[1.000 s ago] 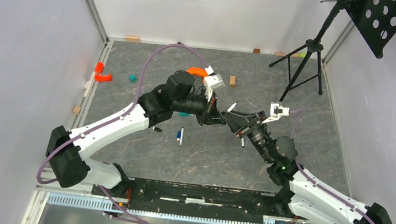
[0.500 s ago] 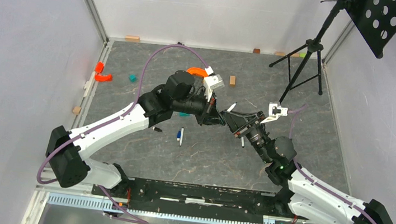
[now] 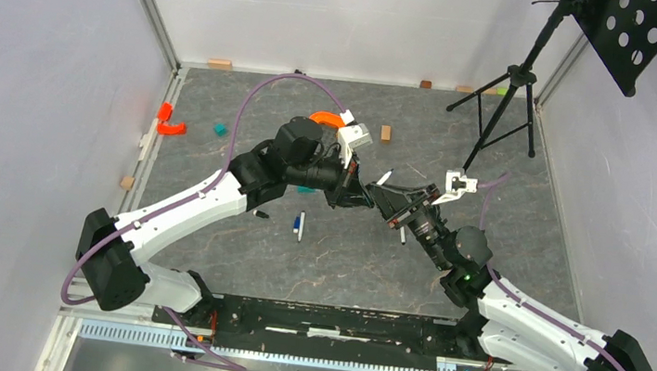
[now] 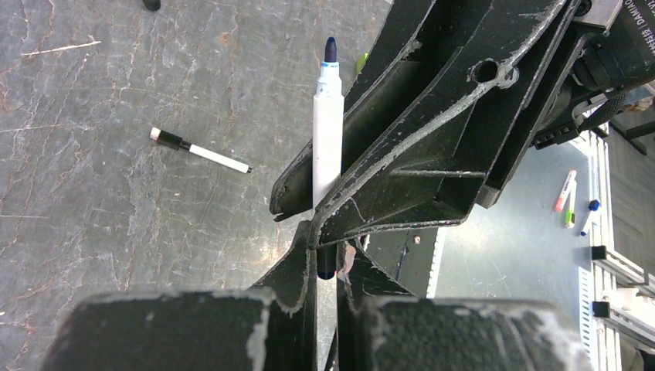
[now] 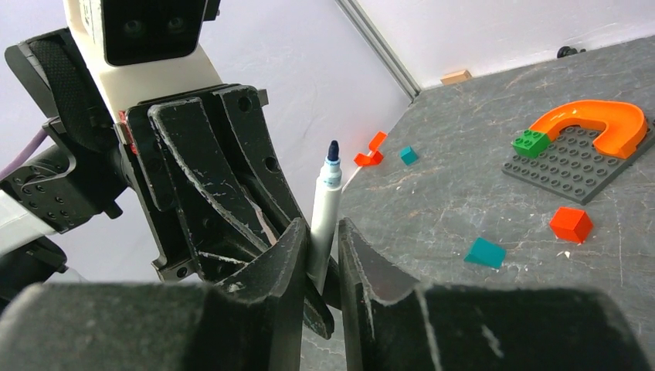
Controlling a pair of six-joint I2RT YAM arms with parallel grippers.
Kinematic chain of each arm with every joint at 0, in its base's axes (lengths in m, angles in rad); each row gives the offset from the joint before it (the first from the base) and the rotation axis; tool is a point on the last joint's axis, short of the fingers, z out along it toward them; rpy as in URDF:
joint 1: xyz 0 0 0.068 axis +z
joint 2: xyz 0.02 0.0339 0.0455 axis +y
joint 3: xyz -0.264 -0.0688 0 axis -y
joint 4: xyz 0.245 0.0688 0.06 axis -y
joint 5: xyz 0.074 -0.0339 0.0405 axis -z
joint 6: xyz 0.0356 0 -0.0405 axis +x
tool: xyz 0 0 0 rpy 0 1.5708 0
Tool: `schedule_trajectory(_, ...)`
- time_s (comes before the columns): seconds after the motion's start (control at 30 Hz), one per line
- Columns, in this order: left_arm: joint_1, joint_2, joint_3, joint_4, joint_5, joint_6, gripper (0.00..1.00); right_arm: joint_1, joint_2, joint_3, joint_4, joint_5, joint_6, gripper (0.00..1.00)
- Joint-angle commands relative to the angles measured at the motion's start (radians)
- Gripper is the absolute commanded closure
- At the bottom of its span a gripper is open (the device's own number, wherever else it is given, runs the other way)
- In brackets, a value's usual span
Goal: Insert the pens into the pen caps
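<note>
Above the middle of the table my two grippers meet tip to tip. In the right wrist view my right gripper (image 5: pixel 320 246) is shut on a white pen (image 5: pixel 325 207), its dark blue tip (image 5: pixel 333 149) pointing up. The same pen (image 4: pixel 327 139) crosses the right gripper's fingers (image 4: pixel 409 166) in the left wrist view. My left gripper (image 4: pixel 326 259) is shut on a short dark pen cap (image 4: pixel 325 264) at the barrel's rear end. Whether cap and barrel touch is hidden. From above, left gripper (image 3: pixel 363 196) and right gripper (image 3: pixel 387 198) overlap. Other pens (image 3: pixel 301 225) (image 3: pixel 384 177) (image 4: pixel 202 151) lie on the table, with a loose dark cap (image 3: pixel 261 214).
A dark studded baseplate (image 5: pixel 571 158) carries an orange arch (image 5: pixel 599 120) and a green brick (image 5: pixel 530 141). A red block (image 5: pixel 571 224) and a teal block (image 5: pixel 485 253) lie nearby. A tripod stand (image 3: pixel 508 94) is at the back right, red pieces (image 3: pixel 169 121) at the left wall.
The right gripper's jaws have narrowed onto the pen barrel. The right arm has shifted slightly to the left. The left arm has held still.
</note>
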Motion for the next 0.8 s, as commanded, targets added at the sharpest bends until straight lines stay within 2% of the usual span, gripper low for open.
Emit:
schedule_trajectory(0.0, -0.012, -0.024, 0.011, 0.053, 0.064, 0.012, 0.98, 0.006, -0.002, 0.041, -0.020, -0.020, -0.040, 0.74)
schedule_trajectory(0.13, -0.014, -0.026, 0.011, 0.053, 0.072, 0.013, 0.98, 0.006, -0.011, 0.041, -0.027, -0.041, -0.045, 0.81)
schedule_trajectory(0.2, -0.016, -0.025, 0.010, 0.054, 0.077, 0.014, 0.98, 0.007, -0.015, 0.037, -0.027, -0.050, -0.045, 1.00)
schedule_trajectory(0.33, -0.017, -0.025, 0.011, 0.049, 0.069, 0.020, 0.98, 0.006, -0.035, 0.024, -0.043, -0.058, -0.050, 1.00)
schedule_trajectory(0.37, -0.017, -0.026, 0.010, 0.047, 0.060, 0.022, 0.94, 0.006, -0.043, 0.022, -0.058, -0.054, -0.054, 1.00)
schedule_trajectory(0.43, -0.017, -0.026, 0.010, 0.038, 0.032, 0.029, 0.78, 0.007, -0.065, 0.029, -0.098, -0.035, -0.071, 1.00)
schedule_trajectory(0.53, -0.017, -0.024, 0.009, 0.028, -0.001, 0.039, 0.45, 0.006, -0.098, 0.052, -0.180, -0.005, -0.112, 1.00)
schedule_trajectory(0.67, -0.017, -0.028, 0.006, 0.010, -0.060, 0.053, 0.10, 0.006, -0.143, 0.076, -0.283, 0.056, -0.158, 1.00)
schedule_trajectory(0.7, -0.017, -0.028, 0.006, 0.005, -0.081, 0.055, 0.04, 0.006, -0.159, 0.080, -0.305, 0.077, -0.175, 1.00)
schedule_trajectory(0.77, -0.017, -0.025, 0.008, -0.006, -0.136, 0.058, 0.00, 0.006, -0.190, 0.088, -0.368, 0.125, -0.204, 1.00)
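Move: The pen stands nearly upright, tip up. Its middle is about 2 cm ahead of, 1 cm right of and 3 cm above the left hand, which still holds its bottom end. For the right hand the middle is straight between its part-open fingers, about 1 cm up. On the table some 25 cm below the left hand, a capped pen lies about 7 cm ahead and 8 cm right, and the blue cap about 3 cm ahead and 17 cm left. Staying nearly in place at first, the right hand closes its fingers round the pen's body above the left fingers and pinches it. The left hand then opens wide, letting go of the bottom end while hardly shifting. As it opens, the right hand draws off with the pen, about 1.5 cm to its right and 1 cm down, its left side rolling down under 10 degrees. ##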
